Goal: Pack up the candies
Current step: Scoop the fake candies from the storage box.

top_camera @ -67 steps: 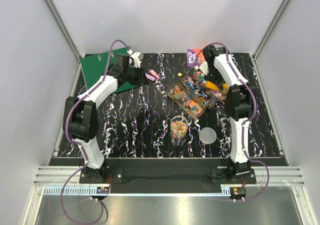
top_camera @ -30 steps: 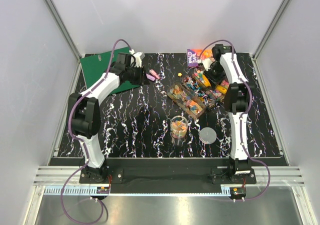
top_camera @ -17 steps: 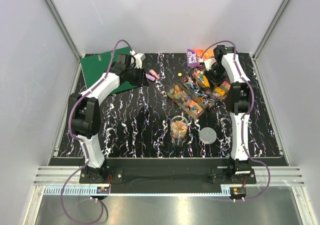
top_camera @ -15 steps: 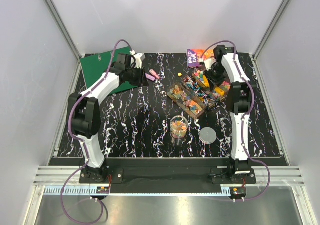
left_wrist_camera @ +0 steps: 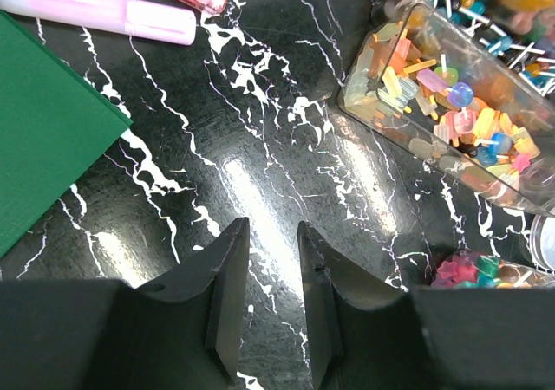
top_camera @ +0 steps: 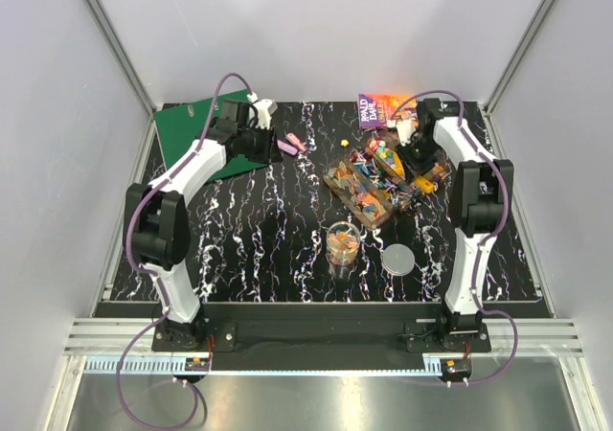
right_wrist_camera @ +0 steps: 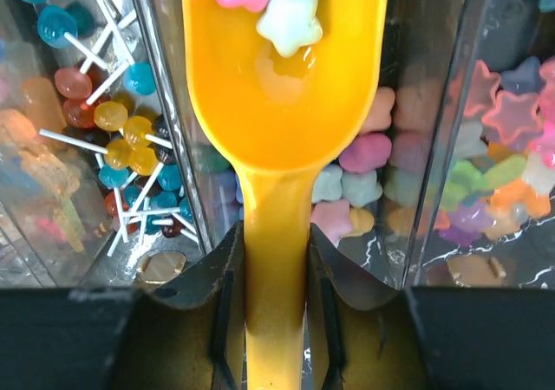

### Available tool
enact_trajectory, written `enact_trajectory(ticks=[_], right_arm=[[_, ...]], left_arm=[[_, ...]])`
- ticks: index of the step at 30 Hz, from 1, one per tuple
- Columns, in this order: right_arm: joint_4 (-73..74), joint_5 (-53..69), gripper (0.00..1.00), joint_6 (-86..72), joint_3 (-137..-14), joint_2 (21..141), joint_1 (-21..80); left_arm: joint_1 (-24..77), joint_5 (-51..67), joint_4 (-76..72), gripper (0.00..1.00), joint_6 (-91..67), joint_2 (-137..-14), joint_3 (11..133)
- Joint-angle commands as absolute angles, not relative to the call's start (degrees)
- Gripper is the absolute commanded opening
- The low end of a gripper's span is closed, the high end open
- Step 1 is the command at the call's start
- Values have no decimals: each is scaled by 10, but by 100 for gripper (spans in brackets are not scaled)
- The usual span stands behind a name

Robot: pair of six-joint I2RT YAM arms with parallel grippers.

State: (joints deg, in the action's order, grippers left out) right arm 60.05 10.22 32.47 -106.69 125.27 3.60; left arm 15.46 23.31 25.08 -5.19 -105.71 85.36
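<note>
The candies fill clear trays (top_camera: 359, 192) at mid-right of the table; star-shaped ones (right_wrist_camera: 364, 152) lie in the compartment under my right gripper. My right gripper (right_wrist_camera: 276, 234) is shut on the handle of a yellow scoop (right_wrist_camera: 286, 104), which is held over that compartment. A white star and a pink candy (right_wrist_camera: 290, 17) sit in its bowl. A clear cup (top_camera: 342, 244) partly filled with candies stands nearer the front. My left gripper (left_wrist_camera: 273, 225) hovers low over bare table left of a tray (left_wrist_camera: 451, 121), open with nothing between its fingers.
A round lid (top_camera: 398, 259) lies right of the cup. Lollipops (right_wrist_camera: 113, 121) fill the neighbouring compartment. Pink highlighters (left_wrist_camera: 104, 17) lie beside a green board (top_camera: 196, 134) at back left. A purple and orange book sits at the back.
My right arm has swung its elbow out to the right and drawn the scoop back over the trays, still gripping it. The left arm has barely moved.
</note>
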Motion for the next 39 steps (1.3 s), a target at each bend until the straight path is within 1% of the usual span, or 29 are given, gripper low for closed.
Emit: enact_trajectory(ticks=[1, 5, 10, 14, 19, 27, 35, 37, 39], right_arm=[[494, 159, 0, 327, -990, 1193, 43], [386, 177, 0, 309, -934, 1166, 43], [312, 190, 0, 267, -894, 1134, 43], [291, 184, 0, 250, -866, 1099, 42], [241, 166, 0, 231, -798, 1029, 41], [233, 163, 0, 217, -763, 963, 42], [272, 177, 0, 250, -699, 836, 41], [283, 220, 0, 265, -680, 776, 38], [283, 265, 0, 276, -633, 733, 37]], left_arm=[[158, 223, 244, 33, -48, -1024, 852], [166, 218, 252, 33, -40, -1025, 854], [166, 217, 268, 33, -33, -1026, 868], [167, 214, 278, 33, -19, -1021, 874], [166, 210, 280, 33, -9, -1016, 881], [177, 222, 280, 33, -13, -1014, 884], [183, 217, 279, 33, -8, -996, 875], [183, 214, 280, 33, -5, -986, 871], [183, 211, 277, 33, -6, -978, 865]])
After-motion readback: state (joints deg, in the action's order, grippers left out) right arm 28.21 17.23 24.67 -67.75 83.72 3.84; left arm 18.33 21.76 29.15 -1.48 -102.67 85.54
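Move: The right gripper holds the yellow scoop by its neck, with the bowl down in the star candy box. The loose stars at that box's far end lie about 6 cm ahead of the right hand, 7 cm left and 3 cm below. The lollipop box is some 7 cm left and 2 cm back, the gummy box 14 cm left and 6 cm back, and the clear jar roughly 20 cm back and 19 cm left. From the left hand the stars are about 6 cm ahead, 29 cm right and 12 cm below. Keep the right grip on the scoop's neck and nudge the bowl 1 to 2 cm forward and left into the star candies while tipping its front up. Go on tilting to some 30 degrees and lift the scoop about 11 cm out of the box, drawing the hand back roughly 5 cm as it comes up. ##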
